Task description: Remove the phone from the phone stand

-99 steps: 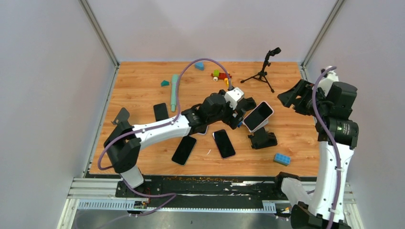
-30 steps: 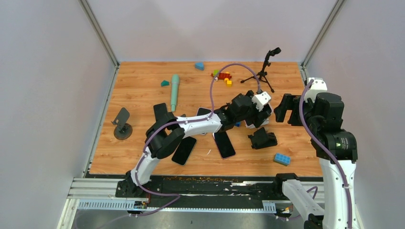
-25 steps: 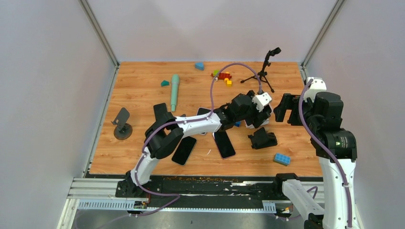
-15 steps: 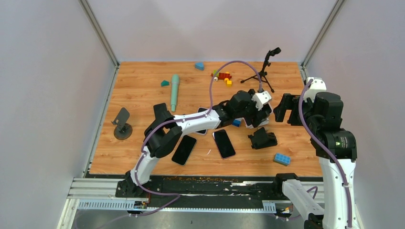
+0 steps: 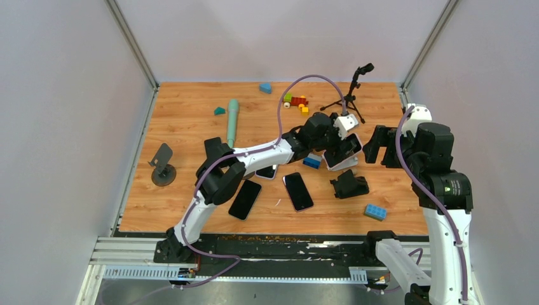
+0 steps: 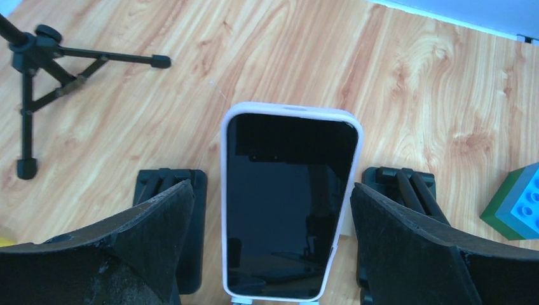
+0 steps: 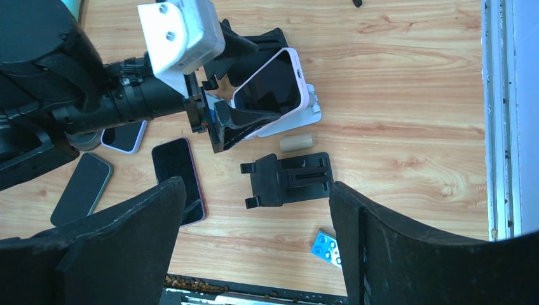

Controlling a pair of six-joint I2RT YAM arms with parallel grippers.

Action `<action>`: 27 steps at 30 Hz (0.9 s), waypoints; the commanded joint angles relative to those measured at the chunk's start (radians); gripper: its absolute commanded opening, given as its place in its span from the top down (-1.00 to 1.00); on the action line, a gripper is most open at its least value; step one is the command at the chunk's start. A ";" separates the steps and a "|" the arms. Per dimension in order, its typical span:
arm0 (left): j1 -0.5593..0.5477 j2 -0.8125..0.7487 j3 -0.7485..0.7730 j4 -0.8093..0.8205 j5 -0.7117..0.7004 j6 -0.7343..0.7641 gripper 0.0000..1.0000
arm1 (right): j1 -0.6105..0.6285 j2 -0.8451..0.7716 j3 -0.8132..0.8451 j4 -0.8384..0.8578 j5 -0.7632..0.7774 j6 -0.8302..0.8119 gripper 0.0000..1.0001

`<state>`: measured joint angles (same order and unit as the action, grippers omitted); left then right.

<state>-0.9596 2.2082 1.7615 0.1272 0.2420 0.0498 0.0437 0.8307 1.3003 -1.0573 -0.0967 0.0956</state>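
The phone (image 5: 343, 150), dark-screened in a pale case, leans on a white phone stand (image 5: 348, 165) right of the table's middle. My left gripper (image 5: 339, 146) is open, one finger on each side of the phone. In the left wrist view the phone (image 6: 289, 203) sits between my fingers (image 6: 149, 244) with a gap on both sides, and the stand (image 6: 251, 300) peeks out below. My right gripper (image 5: 380, 145) is open and empty, held above the table to the right. The right wrist view shows the phone (image 7: 270, 86) and stand (image 7: 299, 121) from above.
A black holder (image 5: 349, 184) lies just in front of the stand, with a blue brick (image 5: 375, 211) nearer me. A small blue brick (image 5: 311, 162), flat phones (image 5: 297, 190) (image 5: 245, 199), a tripod (image 5: 348, 98), a teal cylinder (image 5: 232, 122) and a grey stand (image 5: 163, 166) are around.
My left arm has reached right to the phone, then drawn its wrist back a little so the phone shows between the fingers. My right arm has dropped lower and stayed still.
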 commanded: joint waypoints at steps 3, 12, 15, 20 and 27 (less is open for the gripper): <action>0.007 0.039 0.050 0.012 0.075 -0.037 -1.00 | 0.004 -0.006 -0.008 0.032 0.000 0.006 -0.69; 0.008 0.074 0.061 0.033 0.090 -0.070 -1.00 | 0.004 -0.007 -0.010 0.032 -0.001 0.007 -0.69; 0.008 0.096 0.074 0.033 0.087 -0.077 -1.00 | 0.004 -0.008 -0.015 0.032 -0.001 0.007 -0.69; 0.007 0.128 0.108 0.040 0.081 -0.079 -1.00 | 0.005 -0.010 -0.019 0.032 -0.002 0.009 -0.69; 0.007 0.150 0.137 0.056 0.072 -0.094 -0.98 | 0.005 -0.011 -0.025 0.032 0.000 0.006 -0.69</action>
<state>-0.9539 2.3535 1.8416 0.1341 0.3126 -0.0219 0.0437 0.8295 1.2758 -1.0569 -0.0963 0.0956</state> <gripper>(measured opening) 0.998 0.844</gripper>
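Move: The phone on its white stand lies just under the left hand, about 7 cm below the finger gap, some 3 cm to the right and 1 cm nearer. One black stand is about 10 cm back and 5 cm right of the hand, another about 7 cm ahead and 4 cm left; the blue block is 8 cm left and 1 cm back, all some 13 cm below. From the right hand the phone is about 11 cm ahead, 10 cm left and 22 cm down. No grip yet: the left hand sinks about 5 cm onto the phone in its stand, easing some 2 cm to the right, so that its wide-open fingers come down astride the phone's two long sides. It first slips back about 1 cm and then returns, rolling slightly so the forward finger dips by 5 to 10 degrees. ##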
